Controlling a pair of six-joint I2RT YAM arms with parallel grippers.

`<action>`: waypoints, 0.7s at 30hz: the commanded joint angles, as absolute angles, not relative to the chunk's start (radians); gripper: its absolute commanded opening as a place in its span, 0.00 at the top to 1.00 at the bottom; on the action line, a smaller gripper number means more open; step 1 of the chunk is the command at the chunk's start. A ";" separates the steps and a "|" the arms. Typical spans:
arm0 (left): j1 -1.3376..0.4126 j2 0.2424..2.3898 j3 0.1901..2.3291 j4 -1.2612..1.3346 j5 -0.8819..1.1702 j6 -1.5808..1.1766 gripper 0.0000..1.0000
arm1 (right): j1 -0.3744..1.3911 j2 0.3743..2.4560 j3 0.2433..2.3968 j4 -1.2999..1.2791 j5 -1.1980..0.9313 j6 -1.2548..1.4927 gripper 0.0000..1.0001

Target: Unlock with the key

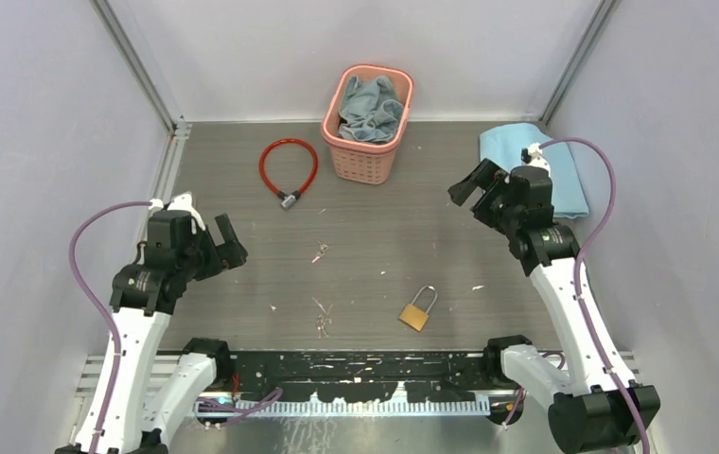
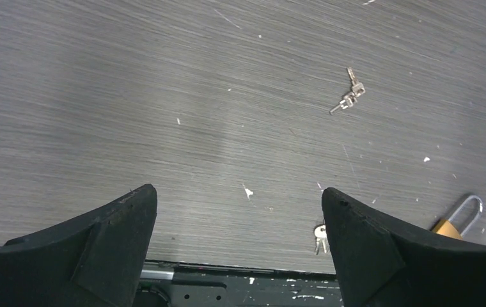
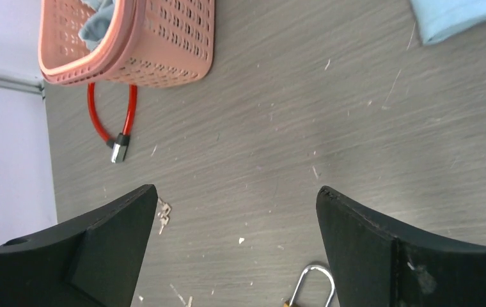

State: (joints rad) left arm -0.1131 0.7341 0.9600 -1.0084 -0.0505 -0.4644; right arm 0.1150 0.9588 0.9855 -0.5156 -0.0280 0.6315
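Note:
A brass padlock (image 1: pixel 416 309) with a silver shackle lies on the grey table, near the front and right of centre. One small bunch of keys (image 1: pixel 320 252) lies mid-table and another bunch (image 1: pixel 322 324) lies near the front edge. I cannot tell which key fits the padlock. My left gripper (image 1: pixel 231 242) hovers open at the left with nothing in it; its wrist view shows both key bunches (image 2: pixel 351 91) (image 2: pixel 320 235) and the padlock (image 2: pixel 461 217). My right gripper (image 1: pixel 470 183) hangs open and empty at the right rear, and its wrist view shows the padlock's shackle (image 3: pixel 314 281) below it.
A red cable lock (image 1: pixel 288 170) lies at the back left. Beside it stands a pink basket (image 1: pixel 389 156) holding a blue-grey cloth. A light blue cloth (image 1: pixel 564 175) lies at the back right. White specks litter the table.

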 commanded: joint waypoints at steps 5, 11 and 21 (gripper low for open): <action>-0.118 0.733 0.954 -0.947 0.058 -0.426 0.00 | 0.115 0.995 1.025 -0.662 -0.035 0.765 0.00; -0.117 0.745 0.953 -0.930 0.129 -0.406 0.00 | 0.129 1.039 1.035 -0.834 -0.008 0.838 0.00; -0.117 0.769 0.951 -0.930 0.144 -0.402 0.00 | 0.405 1.018 0.931 -1.015 0.291 1.025 0.00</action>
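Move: From the right hand the padlock lies about 16 cm back and 7 cm to the left, some 24 cm below; the near keys are some 20 cm left of the padlock and 2 cm farther back. From the left hand the near keys lie about 9 cm back and 15 cm right, some 20 cm below, the far keys about 5 cm ahead and 14 cm right. Open right hand drops about 10 cm and back towards the padlock, tipping down 30 degrees; left slides right towards keys. ##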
